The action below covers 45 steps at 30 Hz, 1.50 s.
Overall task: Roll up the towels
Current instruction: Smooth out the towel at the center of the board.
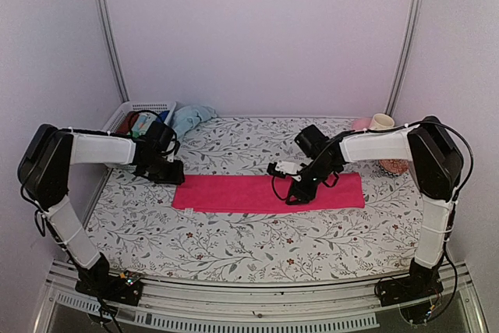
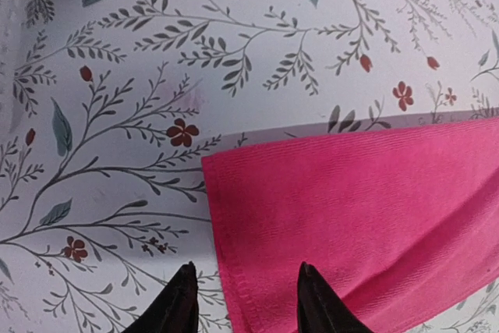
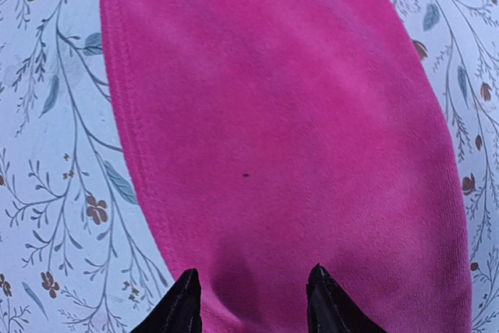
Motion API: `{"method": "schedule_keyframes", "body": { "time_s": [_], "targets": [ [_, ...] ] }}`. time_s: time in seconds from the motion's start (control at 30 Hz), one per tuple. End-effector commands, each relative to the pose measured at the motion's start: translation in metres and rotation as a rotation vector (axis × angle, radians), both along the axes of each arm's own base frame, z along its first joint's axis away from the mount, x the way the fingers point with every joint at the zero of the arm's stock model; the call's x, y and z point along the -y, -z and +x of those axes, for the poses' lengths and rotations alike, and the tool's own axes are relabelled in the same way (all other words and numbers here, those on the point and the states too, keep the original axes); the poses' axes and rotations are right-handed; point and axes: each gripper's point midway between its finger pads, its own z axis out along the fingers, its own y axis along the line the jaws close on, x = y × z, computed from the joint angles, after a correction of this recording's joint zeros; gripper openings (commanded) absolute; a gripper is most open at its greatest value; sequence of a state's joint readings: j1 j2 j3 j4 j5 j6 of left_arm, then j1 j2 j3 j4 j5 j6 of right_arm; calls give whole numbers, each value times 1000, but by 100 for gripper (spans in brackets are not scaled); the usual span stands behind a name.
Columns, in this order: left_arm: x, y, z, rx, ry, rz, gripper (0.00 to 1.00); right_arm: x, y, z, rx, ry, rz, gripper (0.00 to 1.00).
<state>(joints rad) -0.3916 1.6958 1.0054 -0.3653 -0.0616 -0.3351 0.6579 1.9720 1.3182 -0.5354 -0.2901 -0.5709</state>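
Note:
The bright pink towel (image 1: 249, 192) lies flat as a long strip across the middle of the table. The pale blue towel (image 1: 191, 118) lies crumpled at the back, beside the basket. My left gripper (image 1: 170, 168) is open at the pink towel's left end; in the left wrist view the gripper (image 2: 245, 294) straddles the towel's hemmed edge (image 2: 351, 216). My right gripper (image 1: 296, 193) is open and low over the towel right of its middle; in the right wrist view the gripper (image 3: 253, 302) has both tips over the pink towel (image 3: 273, 115), nothing held.
A white basket (image 1: 125, 115) with rolled cloths stands at the back left. A pink thing (image 1: 361, 124), a cream cup (image 1: 381, 122) and a patterned bowl (image 1: 394, 167) stand at the back right. The table has a floral cover (image 1: 234, 239).

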Motion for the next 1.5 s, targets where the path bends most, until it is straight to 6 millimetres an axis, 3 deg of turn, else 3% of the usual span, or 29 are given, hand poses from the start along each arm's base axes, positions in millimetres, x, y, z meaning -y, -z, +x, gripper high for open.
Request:
{"method": "schedule_keyframes", "body": {
  "time_s": [0.0,0.27,0.4,0.6,0.8,0.87,1.03,1.33,1.47],
  "targets": [
    [-3,5,14,-8,12,-49,43,-33,-18,-30,1,-107,62,48],
    [-7,7,20,-2,12,-118,40,-85,-36,-29,56,-151,90,48],
    [-1,10,24,-3,28,-161,34,-122,-42,-32,67,-197,130,47],
    [-3,20,29,-10,22,-180,30,-170,-39,-30,81,-203,160,46],
    [-6,21,32,-6,17,-191,27,-202,-27,-34,63,-201,178,45],
    [-6,21,33,0,17,-191,27,-206,-10,-34,42,-190,162,45],
    [-5,22,34,-2,24,-201,25,-213,9,-32,26,-167,146,45],
    [-7,24,34,-5,14,-193,23,-218,15,-33,6,-153,150,45],
    [-11,23,35,-1,7,-178,23,-221,1,-39,-6,-180,181,45]
  ]
}}
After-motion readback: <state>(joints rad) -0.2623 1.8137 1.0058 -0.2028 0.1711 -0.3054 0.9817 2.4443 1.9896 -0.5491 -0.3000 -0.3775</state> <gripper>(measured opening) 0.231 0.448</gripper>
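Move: The right hand, half-open and low over the towel, goes for the near edge of its left part, about 22 cm left, 4 cm back and 2 cm below; the towel's tag lies 8 cm farther left of that. The far-left corner lies 11 cm ahead and 31 cm left of the right hand. For the left hand, this corner is about 5 cm ahead, 1 cm left and 4 cm down, with the basket some 25 cm ahead and 12 cm left. The left fingers come down at the towel's left end, just short of its far corner, going about 3 cm forward and a bit over 2 cm down while partly closing and tilting left side down by some 10 degrees. The right hand draws back slightly, arcs about 21 cm left over the towel, rising 5 cm, then sinks to its near edge short of the tag, fingers still half-open, turned roughly 10 degrees counter-clockwise. ##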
